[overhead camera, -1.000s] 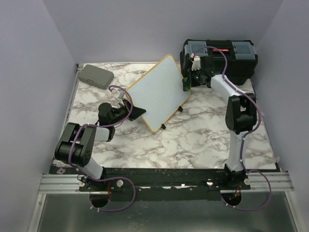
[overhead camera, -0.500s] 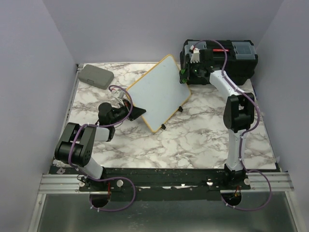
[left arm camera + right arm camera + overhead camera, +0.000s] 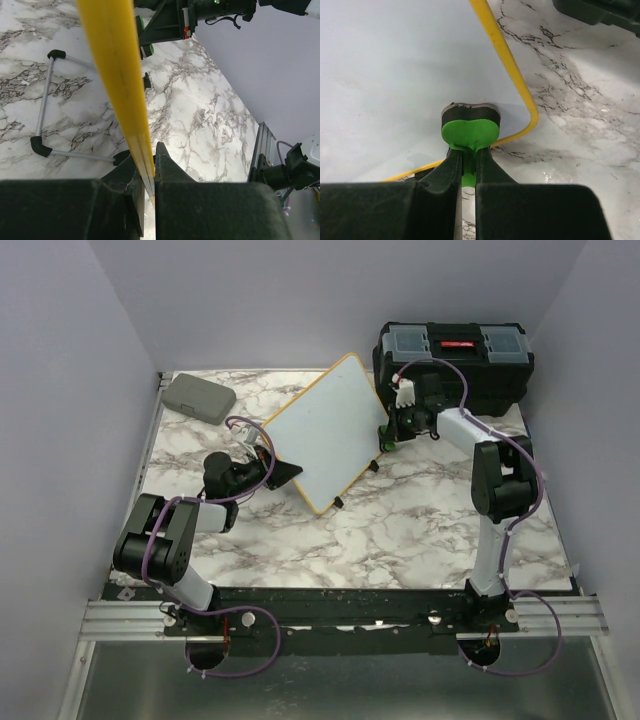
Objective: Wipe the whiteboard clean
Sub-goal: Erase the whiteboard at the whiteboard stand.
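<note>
The whiteboard (image 3: 325,430), white with a yellow frame, stands tilted in the middle of the marble table. Its surface (image 3: 395,65) looks blank. My left gripper (image 3: 285,472) is shut on the board's left frame edge (image 3: 117,70), and the fingertips (image 3: 162,157) pinch the yellow strip. My right gripper (image 3: 469,155) is shut on the handle of a green eraser (image 3: 470,131). The eraser's black felt pad presses on the board close to its rounded lower right corner. From above, the eraser (image 3: 384,438) sits at the board's right edge.
A black toolbox (image 3: 455,360) stands at the back right, just behind the right arm. A flat grey case (image 3: 198,397) lies at the back left. The board's wire stand (image 3: 45,100) and black feet rest on the table behind it.
The right gripper with the eraser went up along the board's right edge toward the toolbox, then came down to the lower right corner. The left gripper and the board stayed still.
</note>
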`<act>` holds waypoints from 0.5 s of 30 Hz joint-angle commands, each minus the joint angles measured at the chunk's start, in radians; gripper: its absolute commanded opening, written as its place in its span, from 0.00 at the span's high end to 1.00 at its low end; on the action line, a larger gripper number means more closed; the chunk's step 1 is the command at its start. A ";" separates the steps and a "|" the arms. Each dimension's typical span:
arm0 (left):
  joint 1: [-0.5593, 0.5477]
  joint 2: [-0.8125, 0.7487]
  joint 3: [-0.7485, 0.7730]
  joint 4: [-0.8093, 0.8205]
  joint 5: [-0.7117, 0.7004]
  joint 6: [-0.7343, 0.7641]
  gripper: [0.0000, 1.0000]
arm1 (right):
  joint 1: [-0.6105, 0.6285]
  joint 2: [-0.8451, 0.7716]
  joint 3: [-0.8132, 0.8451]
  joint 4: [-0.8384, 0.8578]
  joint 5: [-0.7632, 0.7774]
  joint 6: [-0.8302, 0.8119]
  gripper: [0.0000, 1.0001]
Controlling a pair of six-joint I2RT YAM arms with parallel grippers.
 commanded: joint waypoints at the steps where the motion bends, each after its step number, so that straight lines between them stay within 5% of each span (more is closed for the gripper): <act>1: -0.027 0.007 0.009 0.022 0.198 0.003 1.00 | 0.022 0.013 0.018 -0.040 -0.078 -0.040 0.99; 15: -0.027 0.023 0.013 0.033 0.208 -0.015 1.00 | 0.117 0.009 0.157 0.068 -0.128 -0.109 0.99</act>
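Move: The right hand grips the green eraser at the whiteboard's low right corner; the board's middle lies about 13 cm to its left, roughly level with it in reach and some 6 cm higher. The nearer black foot is about 4 cm left and 4 cm back, slightly below; the toolbox stands some 17 cm ahead and 15 cm right. The left hand pinches the board's left edge, with the middle about 9 cm ahead and 10 cm right. With the eraser's felt kept on the board, the right hand wipes from the low corner up the slope, slowly at first and then faster: up, left and somewhat forward, nearly 6 cm in all. The wrist tips the fingers up and turns a little counter-clockwise, about 10 degrees altogether; both grips hold, the left still bracing the board's edge. ##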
